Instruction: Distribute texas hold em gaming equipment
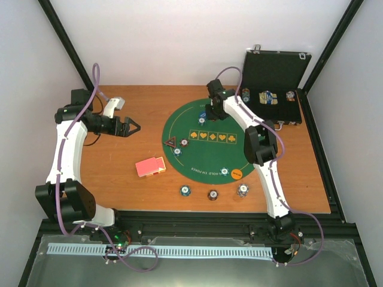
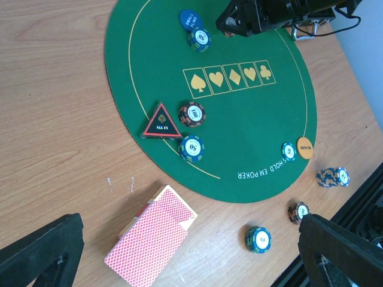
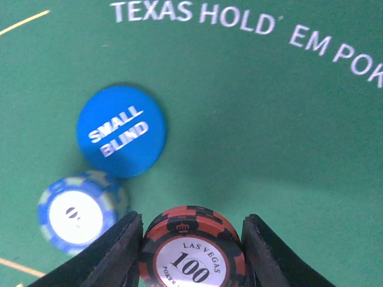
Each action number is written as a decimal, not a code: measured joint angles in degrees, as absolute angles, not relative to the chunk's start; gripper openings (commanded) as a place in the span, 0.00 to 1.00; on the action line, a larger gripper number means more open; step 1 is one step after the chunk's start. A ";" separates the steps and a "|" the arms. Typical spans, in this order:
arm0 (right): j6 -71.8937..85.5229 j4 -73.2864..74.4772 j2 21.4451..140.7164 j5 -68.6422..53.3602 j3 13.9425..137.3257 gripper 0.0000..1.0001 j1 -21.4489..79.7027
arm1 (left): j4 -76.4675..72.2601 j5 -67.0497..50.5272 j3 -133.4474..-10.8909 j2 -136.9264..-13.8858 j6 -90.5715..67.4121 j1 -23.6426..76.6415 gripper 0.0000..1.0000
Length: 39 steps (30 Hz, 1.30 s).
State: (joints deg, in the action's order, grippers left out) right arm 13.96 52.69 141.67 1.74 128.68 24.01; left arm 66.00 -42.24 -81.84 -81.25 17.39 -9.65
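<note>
My right gripper point(image 3: 191, 236) is shut on a red-and-black 100 chip stack point(image 3: 192, 254), low over the far middle part of the green mat point(image 1: 209, 143). Just beside it lie the blue "small blind" disc point(image 3: 121, 131) and a blue chip stack point(image 3: 78, 209). My left gripper point(image 1: 133, 127) hangs open and empty over the bare wood left of the mat. The red-backed cards point(image 2: 152, 236) lie below it. On the mat's left edge sit the dark triangle point(image 2: 161, 122), a 100 chip stack point(image 2: 192, 113) and a 50 chip stack point(image 2: 191, 147). The orange disc point(image 2: 305, 147) lies at the near rim.
Three chip stacks point(image 1: 185, 191) point(image 1: 212, 194) point(image 1: 242, 189) stand on the wood in front of the mat. The black case point(image 1: 272, 89) stands open at the back right with more chips inside. The right arm point(image 1: 257, 143) stretches across the mat's right side.
</note>
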 measured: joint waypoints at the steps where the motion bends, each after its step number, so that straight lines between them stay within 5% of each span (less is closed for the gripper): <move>1: 13.96 52.80 142.58 1.45 129.84 0.40 23.46 | 65.98 -42.24 -81.84 -81.28 17.39 -9.65 1.00; 16: 13.30 53.58 148.44 -1.15 135.24 0.40 21.87 | 65.69 -42.74 -81.84 -82.13 17.41 -9.65 1.00; 24: 13.93 53.54 148.92 -2.55 135.90 0.65 21.52 | 65.45 -42.70 -81.78 -82.41 17.78 -9.65 1.00; 31: 13.61 55.59 147.48 -1.98 135.90 0.66 21.45 | 65.45 -42.68 -81.78 -82.41 17.76 -9.65 1.00; 35: 13.50 56.60 140.53 -1.80 131.39 0.67 21.50 | 65.47 -42.30 -81.78 -82.41 17.78 -9.65 1.00; 39: 14.02 52.75 122.34 -0.93 112.55 0.68 22.74 | 65.78 -41.69 -81.78 -82.30 18.26 -9.65 1.00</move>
State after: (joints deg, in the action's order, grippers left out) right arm 14.02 52.75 122.34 -0.93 112.55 22.74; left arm 65.78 -41.69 -81.78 -82.30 18.26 -9.65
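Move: The stack of red 100 chips in the right fingers is bound for bare felt about 2 cm ahead, 1 cm right and 3 cm below the hand. Beside that spot the blue chip stack lies 1 cm ahead and 4 cm left of the hand, the small blind button 4 cm ahead and 3 cm left, and the card row some 6 cm back and 1 cm right. From the left hand the spot is roughly 22 cm ahead, 29 cm right and 24 cm down. The red 100 chips, still pinched in the right fingers, are lowered about 3 cm and eased a couple of centimetres forward onto the felt, just right of the blue stack, with a small swing right and partly back on the way. There the fingers open moderately and let go; the hand then lifts and draws back towards its base, speeding up, some 11 cm up and 7 cm back. ##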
